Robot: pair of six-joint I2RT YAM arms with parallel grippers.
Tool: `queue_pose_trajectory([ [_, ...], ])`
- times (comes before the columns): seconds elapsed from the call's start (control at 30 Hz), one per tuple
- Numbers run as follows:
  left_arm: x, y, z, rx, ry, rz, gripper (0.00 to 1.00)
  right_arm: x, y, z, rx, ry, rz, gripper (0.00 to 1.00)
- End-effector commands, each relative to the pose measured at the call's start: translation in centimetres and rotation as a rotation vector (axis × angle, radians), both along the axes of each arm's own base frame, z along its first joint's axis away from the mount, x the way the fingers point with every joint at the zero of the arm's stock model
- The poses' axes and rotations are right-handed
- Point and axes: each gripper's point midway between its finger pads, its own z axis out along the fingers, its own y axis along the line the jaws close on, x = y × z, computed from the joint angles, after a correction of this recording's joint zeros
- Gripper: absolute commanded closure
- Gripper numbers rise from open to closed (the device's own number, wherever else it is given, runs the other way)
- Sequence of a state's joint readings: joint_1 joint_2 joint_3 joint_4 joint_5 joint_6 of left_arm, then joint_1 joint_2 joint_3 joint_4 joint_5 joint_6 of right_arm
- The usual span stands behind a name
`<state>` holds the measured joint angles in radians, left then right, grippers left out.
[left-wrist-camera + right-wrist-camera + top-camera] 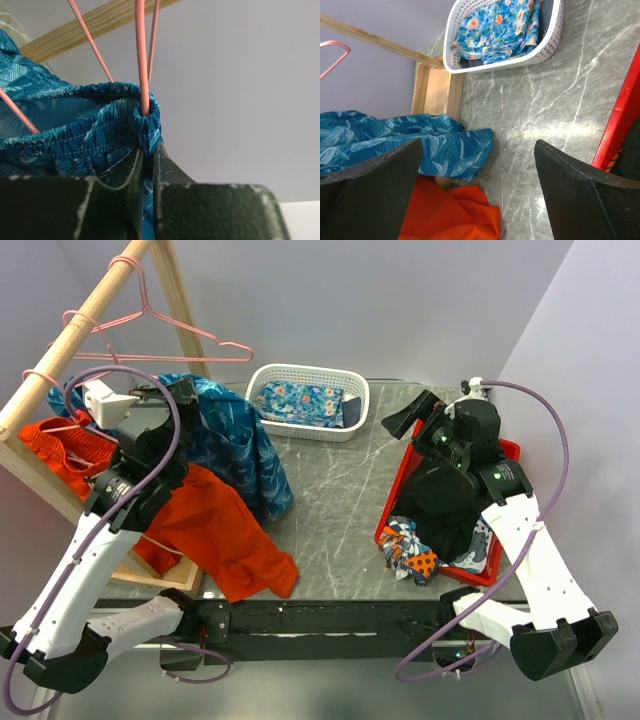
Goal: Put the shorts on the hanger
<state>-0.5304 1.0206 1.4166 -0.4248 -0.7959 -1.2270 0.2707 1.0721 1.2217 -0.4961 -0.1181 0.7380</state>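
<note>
The blue leaf-print shorts (238, 445) hang off the rack's near side and drape onto the table. In the left wrist view their elastic waistband (75, 132) is gathered around a pink hanger wire (142, 65) that runs down into the fold. My left gripper (148, 150) is shut on the waistband just below that wire; in the top view it (168, 398) sits at the shorts' upper edge. My right gripper (412, 418) is open and empty above the table, facing the shorts (395, 137); it also shows in the right wrist view (479, 144).
Two more pink hangers (160, 322) hang on the wooden pole (75, 335). Orange shorts (215, 530) hang in front of the blue ones. A white basket (300, 370) holds a flowered blue cloth (300, 400). A red tray (508, 448) with dark and patterned clothes is on the right.
</note>
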Motion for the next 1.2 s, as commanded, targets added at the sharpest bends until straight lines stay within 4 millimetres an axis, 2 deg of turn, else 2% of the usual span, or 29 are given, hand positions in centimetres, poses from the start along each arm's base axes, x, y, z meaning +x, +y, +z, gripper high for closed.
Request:
queue_pose_trajectory([
  [0.0, -0.9, 0.8, 0.9, -0.036, -0.041, 0.018, 0.85, -0.3, 0.0, 0.3, -0.003, -0.023, 0.019, 0.0],
  [0.07, -0.9, 0.9, 0.6, -0.031, -0.03, 0.018, 0.71, -0.4, 0.3, 0.2, -0.001, -0.021, 0.03, 0.0],
  [0.13, -1.0, 0.8, 0.2, -0.025, -0.017, 0.012, 0.65, -0.5, 0.5, 0.1, -0.002, -0.022, 0.04, 0.0],
  [0.17, -1.0, 0.8, 0.1, -0.021, -0.01, 0.012, 0.58, -0.6, 0.7, 0.1, -0.001, -0.023, 0.049, 0.0],
  [0.3, -1.4, 1.0, -0.5, 0.004, 0.016, 0.009, 0.48, -0.9, 1.2, -0.2, 0.001, -0.028, 0.071, 0.0],
  [0.33, -1.4, 1.0, -0.8, 0.014, 0.029, 0.008, 0.41, -1.0, 1.4, -0.2, 0.003, -0.029, 0.078, 0.0],
  [0.47, -1.8, 1.0, -1.3, 0.052, 0.062, -0.009, 0.3, -1.3, 2.1, -0.4, -0.009, -0.028, 0.105, 0.0],
  [0.53, -2.0, 0.8, -1.2, 0.07, 0.066, -0.026, 0.2, -1.3, 2.2, -0.2, -0.013, -0.033, 0.111, 0.0],
  [0.63, -2.4, 0.1, -1.0, 0.106, 0.065, -0.081, 0.12, -1.6, 2.4, 0.0, -0.019, -0.033, 0.126, 0.0],
  [0.93, -3.6, -2.7, 0.8, 0.203, 0.015, -0.281, 0.08, -1.9, 2.4, 0.6, -0.037, -0.051, 0.143, 0.0],
  [1.17, -5.0, -2.8, 2.1, 0.236, -0.018, -0.328, 0.09, -2.0, 2.3, 0.8, -0.053, -0.06, 0.146, 0.0],
])
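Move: Between the left fingertips, almost shut, sits the right-hand corner of the blue shorts' waistband, with one end of the pink hanger tucked inside. That hanger's hook is on the rod, about 14 cm to the left, 3 cm farther out and 15 cm above the hand. Some 8 cm ahead, 3 cm left and 5 cm up hangs the empty hanger; the orange shorts lie roughly 8 cm back, 8 cm left and 22 cm below. From the right hand the waistband corner is about 39 cm left, level fore and aft, and 14 cm up. Opening wide, the left fingers let go of the waistband corner, then the hand draws back about 3 cm, with a small dip of some 2 cm that is mostly regained. Late on it swings about 3 cm to the right, turning some 15 degrees clockwise while its left side rolls up. The empty, open right hand eases left, down and back, about 2 cm each way. ##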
